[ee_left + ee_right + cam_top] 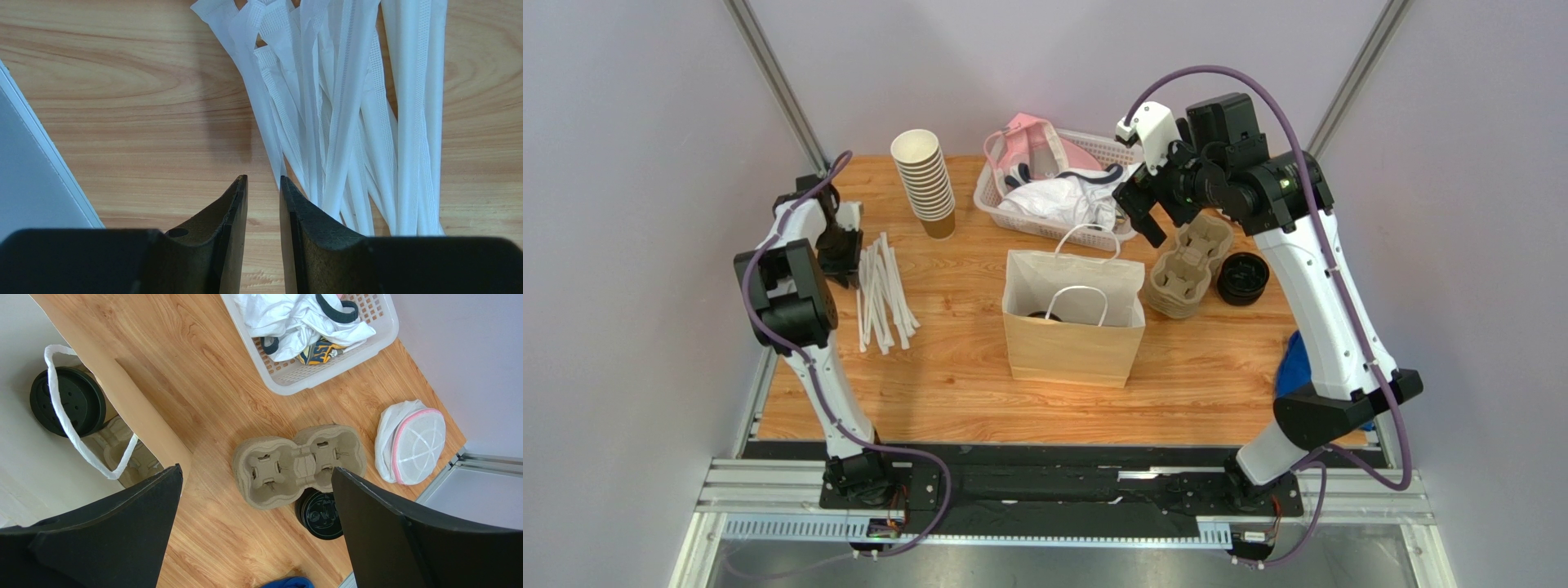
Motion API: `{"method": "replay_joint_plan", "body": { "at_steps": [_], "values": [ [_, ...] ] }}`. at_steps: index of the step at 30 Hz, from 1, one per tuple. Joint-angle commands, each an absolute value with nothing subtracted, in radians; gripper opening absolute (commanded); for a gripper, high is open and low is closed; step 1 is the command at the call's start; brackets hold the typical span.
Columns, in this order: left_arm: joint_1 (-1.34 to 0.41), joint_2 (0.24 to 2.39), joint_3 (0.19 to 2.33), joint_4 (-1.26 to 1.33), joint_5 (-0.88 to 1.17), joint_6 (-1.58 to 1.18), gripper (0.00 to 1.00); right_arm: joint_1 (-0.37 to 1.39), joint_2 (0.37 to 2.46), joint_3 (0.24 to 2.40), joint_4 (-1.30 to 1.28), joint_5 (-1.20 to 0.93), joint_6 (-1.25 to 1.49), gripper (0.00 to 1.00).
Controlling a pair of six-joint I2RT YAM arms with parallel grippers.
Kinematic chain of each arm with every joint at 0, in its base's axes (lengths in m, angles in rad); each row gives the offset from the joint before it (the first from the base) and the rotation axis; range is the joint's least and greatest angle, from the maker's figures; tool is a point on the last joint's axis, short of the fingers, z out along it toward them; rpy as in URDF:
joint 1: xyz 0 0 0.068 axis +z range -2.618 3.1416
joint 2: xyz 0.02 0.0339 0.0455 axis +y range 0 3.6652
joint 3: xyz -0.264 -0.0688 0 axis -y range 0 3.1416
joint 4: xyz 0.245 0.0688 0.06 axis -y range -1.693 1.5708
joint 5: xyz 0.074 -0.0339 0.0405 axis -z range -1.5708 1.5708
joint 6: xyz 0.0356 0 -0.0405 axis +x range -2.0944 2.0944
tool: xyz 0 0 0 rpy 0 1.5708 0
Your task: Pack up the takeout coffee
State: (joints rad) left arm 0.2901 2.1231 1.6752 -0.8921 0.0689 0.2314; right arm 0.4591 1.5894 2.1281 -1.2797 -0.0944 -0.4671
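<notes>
The takeout coffee [66, 401] shows as a round black lid deep inside the open kraft paper bag [1071, 331], seated in a pulp carrier there; in the top view it is only a dark spot [1052, 317]. My right gripper [1149, 202] hangs high to the right of the bag, jaws wide apart and empty [256, 470], over a stack of pulp cup carriers [301, 462]. Far left, my left gripper [844, 251] sits low over the wood beside the wrapped straws [344, 104]. Its fingers [264, 179] stand a narrow gap apart with only table between them.
A stack of lidless brown cups [925, 181] stands at the back left. A white basket [995, 196] of cloth and a pink-rimmed mesh pouch [410, 441] lie at the back. Loose black lids [1243, 279] sit right of the carriers. Something blue [1293, 361] lies at the right edge.
</notes>
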Motion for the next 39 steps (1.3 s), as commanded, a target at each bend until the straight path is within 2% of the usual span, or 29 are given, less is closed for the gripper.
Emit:
{"method": "replay_joint_plan", "body": {
  "at_steps": [1, 16, 22, 26, 39],
  "values": [
    [0.285, 2.140, 1.669, -0.873, 0.052, 0.241, 0.34, 0.456, 1.600, 2.168, -1.272, -0.078, -0.456, 1.00],
    [0.268, 2.134, 1.640, -0.847, 0.017, 0.241, 0.30, 0.456, 1.629, 2.189, -1.273, -0.089, -0.460, 1.00],
    [0.268, 2.138, 1.658, -0.864, 0.005, 0.207, 0.14, 0.456, 1.628, 2.197, -1.275, -0.089, -0.469, 1.00],
    [0.271, 2.115, 1.657, -0.876, 0.011, 0.199, 0.00, 0.456, 1.609, 2.187, -1.275, -0.100, -0.457, 1.00],
    [0.278, 1.899, 1.687, -0.945, -0.025, 0.179, 0.00, 0.456, 1.516, 2.083, -1.203, -0.123, -0.425, 1.00]
  ]
}}
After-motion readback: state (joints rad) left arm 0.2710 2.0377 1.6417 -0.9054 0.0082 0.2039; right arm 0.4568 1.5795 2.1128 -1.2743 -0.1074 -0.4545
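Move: The nearest straw, leftmost of the loose pile, lies almost under the left hand, about 1 cm below; its middle is some 4 cm back and 1 cm right. The rest of the straw pile centres about 7 cm right and 3 cm back, and the cup stack stands 16 cm right and 11 cm ahead. From the right hand, that straw is roughly 52 cm left, 3 cm ahead and 34 cm down. The left hand sinks about 1 cm, pinches the leftmost straw shut between its fingertips, then lifts some 3.5 cm. ##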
